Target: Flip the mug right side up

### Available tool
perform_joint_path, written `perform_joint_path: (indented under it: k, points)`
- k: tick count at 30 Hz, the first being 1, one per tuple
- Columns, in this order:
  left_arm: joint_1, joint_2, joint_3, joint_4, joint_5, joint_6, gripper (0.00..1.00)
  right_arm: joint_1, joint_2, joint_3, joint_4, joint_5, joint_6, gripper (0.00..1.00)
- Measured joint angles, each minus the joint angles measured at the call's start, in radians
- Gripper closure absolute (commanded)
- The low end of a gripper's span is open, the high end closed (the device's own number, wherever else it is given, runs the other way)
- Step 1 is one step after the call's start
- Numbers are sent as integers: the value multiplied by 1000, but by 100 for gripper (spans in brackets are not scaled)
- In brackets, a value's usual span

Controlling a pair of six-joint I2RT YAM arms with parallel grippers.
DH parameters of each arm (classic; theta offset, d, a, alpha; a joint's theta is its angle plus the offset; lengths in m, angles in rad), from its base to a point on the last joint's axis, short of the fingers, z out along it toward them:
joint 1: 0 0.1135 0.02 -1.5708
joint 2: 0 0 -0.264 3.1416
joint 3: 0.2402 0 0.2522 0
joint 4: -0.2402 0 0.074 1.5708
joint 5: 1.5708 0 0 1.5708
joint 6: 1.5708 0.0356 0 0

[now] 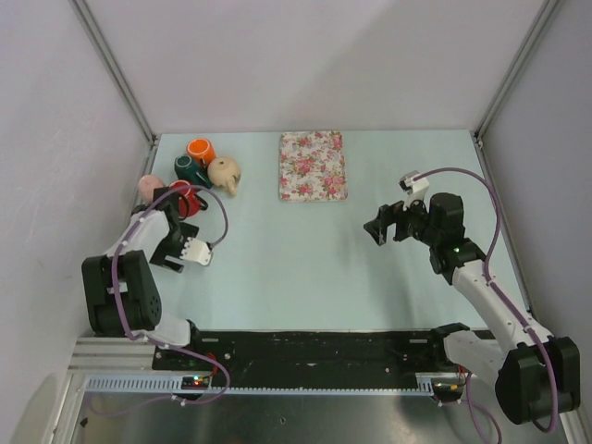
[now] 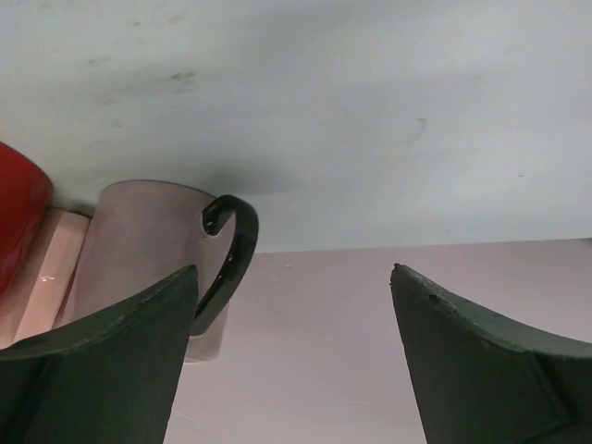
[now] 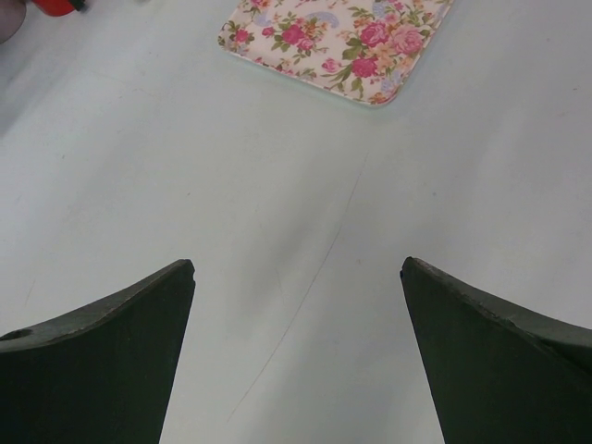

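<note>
Several mugs cluster at the back left of the table: an orange one, a dark green one, a beige one, a red one and a pink one by the left wall. The pink mug shows no opening from above. In the left wrist view there is another, greyish mug with a black handle, beside the red mug. My left gripper is open and empty, a little short of the greyish mug. My right gripper is open and empty above bare table.
A floral mat lies flat at the back centre. The left wall stands close behind the mug cluster. The right arm reaches in from the right side.
</note>
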Motion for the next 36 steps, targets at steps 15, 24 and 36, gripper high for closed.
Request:
perform_joint_path:
  k: [15, 24, 36]
  points:
    - [9, 131, 30, 115, -14, 8, 39, -9, -20, 0, 0, -20, -4, 0]
    - [16, 193, 30, 188, -62, 8, 58, -9, -73, 0, 15, -74, -4, 0]
    - [7, 156, -38, 226, -74, 15, 100, -16, -119, 0, 51, -123, -4, 0]
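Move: The upside-down purple mug stands beside the left wall, its middle some 8 cm ahead of the left hand, about 3 cm to its left and 3 cm lower, with its dark handle facing back towards the fingers. From the left hand, the red mug is roughly 15 cm ahead and 8 cm right, the pink mug about 18 cm ahead and 2 cm left, at similar height. From the right hand the purple mug lies around 72 cm left, 5 cm ahead and 14 cm below. The left hand, fingers pointing down, works forward and down to the purple mug's dark handle, about 4 cm forward, 3.5 cm down and 2 cm left, narrowing its fingers on the way; it then draws back some 1.5 cm as they shut fully, pinching the handle between the tips. The right hand, wide open and touching nothing, rises about 5 cm and eases back a little, its fingers tipping up by roughly 10 degrees. ##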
